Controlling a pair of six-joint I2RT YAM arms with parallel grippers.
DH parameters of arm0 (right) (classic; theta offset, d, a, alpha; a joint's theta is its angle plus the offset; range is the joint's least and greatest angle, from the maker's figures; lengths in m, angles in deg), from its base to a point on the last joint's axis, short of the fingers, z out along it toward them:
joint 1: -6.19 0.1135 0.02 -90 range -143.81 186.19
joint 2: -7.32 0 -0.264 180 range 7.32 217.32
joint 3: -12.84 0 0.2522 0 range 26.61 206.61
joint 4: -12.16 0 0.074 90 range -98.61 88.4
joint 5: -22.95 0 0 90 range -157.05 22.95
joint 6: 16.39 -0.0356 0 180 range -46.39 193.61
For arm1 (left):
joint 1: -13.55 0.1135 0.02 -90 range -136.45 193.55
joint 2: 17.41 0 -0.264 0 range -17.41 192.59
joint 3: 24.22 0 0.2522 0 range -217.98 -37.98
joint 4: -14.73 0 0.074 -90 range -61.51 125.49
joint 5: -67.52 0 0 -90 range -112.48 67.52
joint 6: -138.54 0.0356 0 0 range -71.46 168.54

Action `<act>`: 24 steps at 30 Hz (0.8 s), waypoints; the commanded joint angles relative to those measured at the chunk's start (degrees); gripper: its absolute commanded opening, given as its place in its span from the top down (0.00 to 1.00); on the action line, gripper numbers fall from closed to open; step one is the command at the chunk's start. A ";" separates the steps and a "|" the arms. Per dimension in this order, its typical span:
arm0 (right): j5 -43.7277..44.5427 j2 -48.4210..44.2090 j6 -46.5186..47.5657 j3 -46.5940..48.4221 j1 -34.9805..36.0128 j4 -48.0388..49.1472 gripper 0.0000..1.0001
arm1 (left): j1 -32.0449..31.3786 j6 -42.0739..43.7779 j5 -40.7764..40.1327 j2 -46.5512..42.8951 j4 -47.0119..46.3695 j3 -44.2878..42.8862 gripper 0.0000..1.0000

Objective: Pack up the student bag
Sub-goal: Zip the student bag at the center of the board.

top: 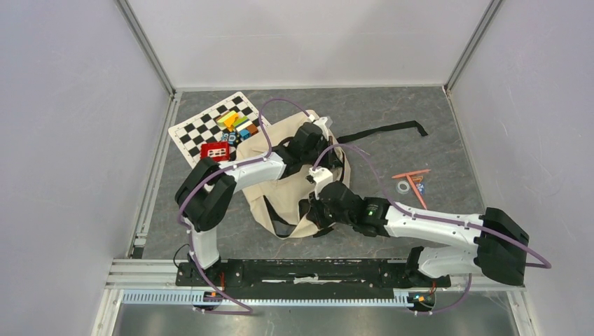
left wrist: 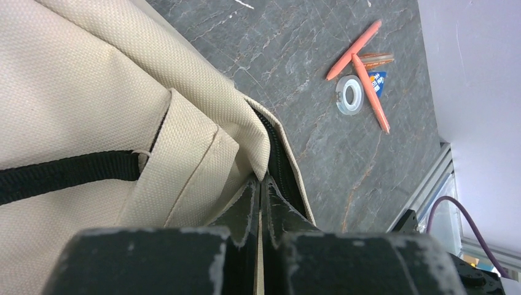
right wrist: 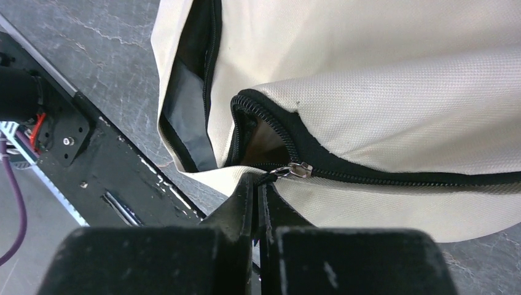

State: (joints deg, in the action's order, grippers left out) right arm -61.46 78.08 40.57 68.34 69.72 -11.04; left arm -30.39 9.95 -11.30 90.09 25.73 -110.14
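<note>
The student bag (top: 280, 192), cream canvas with black straps, lies in the middle of the table. My left gripper (top: 312, 143) is at its right side. In the left wrist view it is shut (left wrist: 263, 180) on a fold of the bag's cream cloth (left wrist: 80, 80) beside the black zipper trim (left wrist: 279, 160). My right gripper (top: 315, 208) is at the bag's near side, shut (right wrist: 261, 178) on the pull of the silver zipper slider (right wrist: 300, 169). Left of the slider the zipper gapes a little, with a dark inside (right wrist: 261, 144); right of it the zipper (right wrist: 418, 178) is closed.
Two orange pens (top: 415, 183), a tape roll (top: 403, 187) and a small blue item lie right of the bag. A checkered board (top: 199, 129) with coloured blocks (top: 235, 122) and a red item (top: 215, 150) sits at the back left. A black strap (top: 385, 131) trails back right.
</note>
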 commanded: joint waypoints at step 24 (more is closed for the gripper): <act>18.49 -6.42 4.95 12.98 6.72 -13.39 0.36 | 3.73 15.05 -9.99 -24.44 3.64 8.60 0.19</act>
State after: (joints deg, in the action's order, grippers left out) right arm -48.96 74.54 43.77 79.38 77.98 -19.41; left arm -26.91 19.09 -13.68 74.11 26.40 -106.14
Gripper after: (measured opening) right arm 0.609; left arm 0.761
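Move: The right fingers are shut on the zip pull, its slider roughly 1 cm ahead and 1 cm left of the hand point; the open zip gap lies about 10 cm left, 1 cm back and 5 cm down, the black tab 5 cm back, 3 cm right and 9 cm down. From the left hand, pinching the bag's right edge, the slider is about 16 cm back and 6 cm left; the tape roll is 7 cm back, 22 cm right, some 11 cm down. Still pinching the zip pull, the right hand eases about 1 cm back and down, then opens, lets go and climbs nearly 10 cm off the bag's front edge, tilting slightly. The left hand keeps its pinch while drifting a centimetre left, then opens wide, frees the right edge and lifts about 10 cm, then also left some 5 cm, tilting its fingers up about 15 degrees. ##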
